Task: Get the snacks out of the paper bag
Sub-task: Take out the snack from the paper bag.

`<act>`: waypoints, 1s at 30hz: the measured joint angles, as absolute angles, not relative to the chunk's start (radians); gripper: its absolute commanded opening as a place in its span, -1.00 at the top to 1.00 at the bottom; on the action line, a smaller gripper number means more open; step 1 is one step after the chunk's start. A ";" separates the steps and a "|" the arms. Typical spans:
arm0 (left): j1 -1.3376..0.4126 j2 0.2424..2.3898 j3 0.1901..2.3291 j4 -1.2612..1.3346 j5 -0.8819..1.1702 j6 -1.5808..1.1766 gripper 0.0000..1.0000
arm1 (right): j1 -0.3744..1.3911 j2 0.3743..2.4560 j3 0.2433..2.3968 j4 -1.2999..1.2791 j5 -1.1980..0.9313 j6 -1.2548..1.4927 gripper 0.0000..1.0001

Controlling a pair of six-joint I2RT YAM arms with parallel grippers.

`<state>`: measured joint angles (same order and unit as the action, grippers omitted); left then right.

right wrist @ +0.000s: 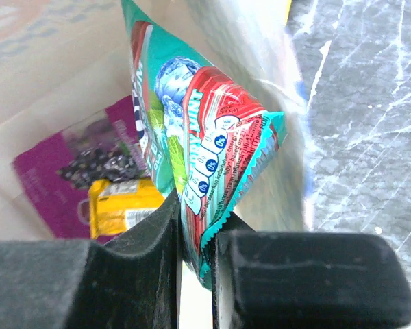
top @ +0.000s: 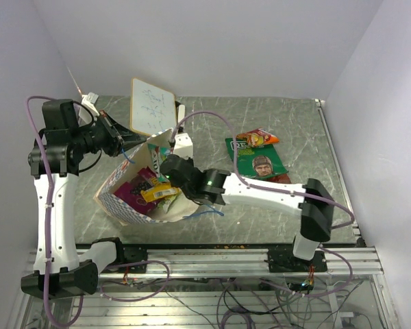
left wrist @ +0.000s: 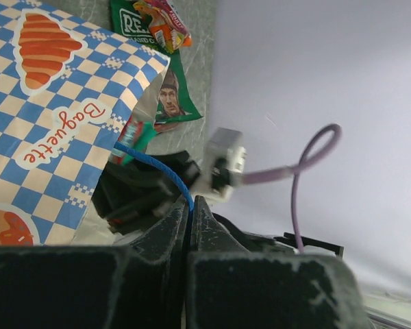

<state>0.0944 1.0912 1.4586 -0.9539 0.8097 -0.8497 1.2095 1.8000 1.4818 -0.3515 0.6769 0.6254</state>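
The checkered paper bag point(top: 127, 204) stands upright with its mouth held up. My left gripper point(left wrist: 190, 208) is shut on its thin blue cord handle point(left wrist: 161, 170) and holds that edge raised. My right gripper point(right wrist: 195, 233) reaches into the bag's mouth and is shut on the crimped edge of a teal-and-red snack packet point(right wrist: 198, 151). Deeper inside lie a magenta packet point(right wrist: 48, 171) and a yellow packet point(right wrist: 120, 205). Out on the table to the right lie a green packet point(top: 257, 161) and an orange-red packet point(top: 257, 137), with a brown one point(top: 282, 177) partly under the green.
A white board with scribbles point(top: 153, 106) leans behind the bag. A white block point(top: 183, 144) stands just right of the bag's raised edge. White walls close in the marble table point(top: 294, 123) at the back and sides.
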 measured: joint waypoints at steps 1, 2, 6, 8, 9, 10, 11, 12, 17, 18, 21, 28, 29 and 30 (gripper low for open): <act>0.094 1.088 1.454 -0.953 0.810 -0.850 0.86 | 1.213 1.772 1.468 -0.347 0.664 0.621 1.00; 0.094 1.085 1.448 -0.952 0.810 -0.850 0.86 | 1.216 1.742 1.455 -0.344 0.651 0.618 1.00; 0.094 1.085 1.444 -0.940 0.810 -0.850 0.86 | 1.223 1.669 1.427 -0.345 0.594 0.601 1.00; 0.094 1.085 1.444 -0.933 0.810 -0.850 0.86 | 1.223 1.639 1.418 -0.353 0.552 0.573 1.00; 0.094 1.085 1.444 -0.931 0.811 -0.850 0.86 | 1.223 1.625 1.415 -0.361 0.531 0.557 1.00; 0.094 1.085 1.444 -0.931 0.811 -0.849 0.86 | 1.223 1.609 1.412 -0.368 0.511 0.538 1.00; 0.094 1.085 1.444 -0.931 0.811 -0.849 0.86 | 1.223 1.591 1.411 -0.379 0.492 0.521 1.00; 0.094 1.085 1.444 -0.931 0.811 -0.846 0.86 | 1.223 1.570 1.411 -0.389 0.476 0.505 1.00; 0.094 1.089 1.444 -0.933 0.811 -0.828 0.86 | 1.223 1.436 1.407 -0.443 0.413 0.418 1.00; 0.094 1.089 1.444 -0.933 0.811 -0.824 0.86 | 1.223 1.404 1.403 -0.449 0.408 0.400 1.00; 0.094 1.094 1.444 -0.934 0.811 -0.814 0.86 | 1.223 1.314 1.396 -0.479 0.410 0.355 1.00; 0.094 1.105 1.444 -0.952 0.810 -0.792 0.86 | 1.223 1.244 1.494 -0.581 0.516 0.263 1.00; 0.094 1.105 1.444 -0.955 0.810 -0.790 0.86 | 1.218 1.246 1.516 -0.593 0.549 0.249 1.00; 0.094 1.105 1.444 -0.958 0.810 -0.789 0.86 | 1.209 1.247 1.533 -0.599 0.573 0.239 1.00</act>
<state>0.0944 1.1053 1.4441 -0.9581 0.8097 -0.7895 1.2091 1.2472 1.5326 -0.5995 0.5732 0.2390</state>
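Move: Held by the right hand in the mouth of the paper bag, the teal snack pouch is to go to the snacks already out. The green packet among them lies about 27 cm to the hand's right, 7 cm farther out and 17 cm below, the orange packet some 7 cm beyond it. The paper bag's middle is roughly 6 cm left, 3 cm back and 8 cm below. From the left hand the green packet lies about 31 cm right, 8 cm ahead, 36 cm below. Keeping its pinch on the end of the teal snack pouch, the right hand lifts it about 20 cm up and out of the paper bag, first drawing back some 7 cm, then swinging about 12 cm right, away from the bag, and edging forward again at the end. The fingers turn up to 20 degrees counter-clockwise, partly back, and tip up about 15. The left fingers keep hold of the blue handle, almost still. ##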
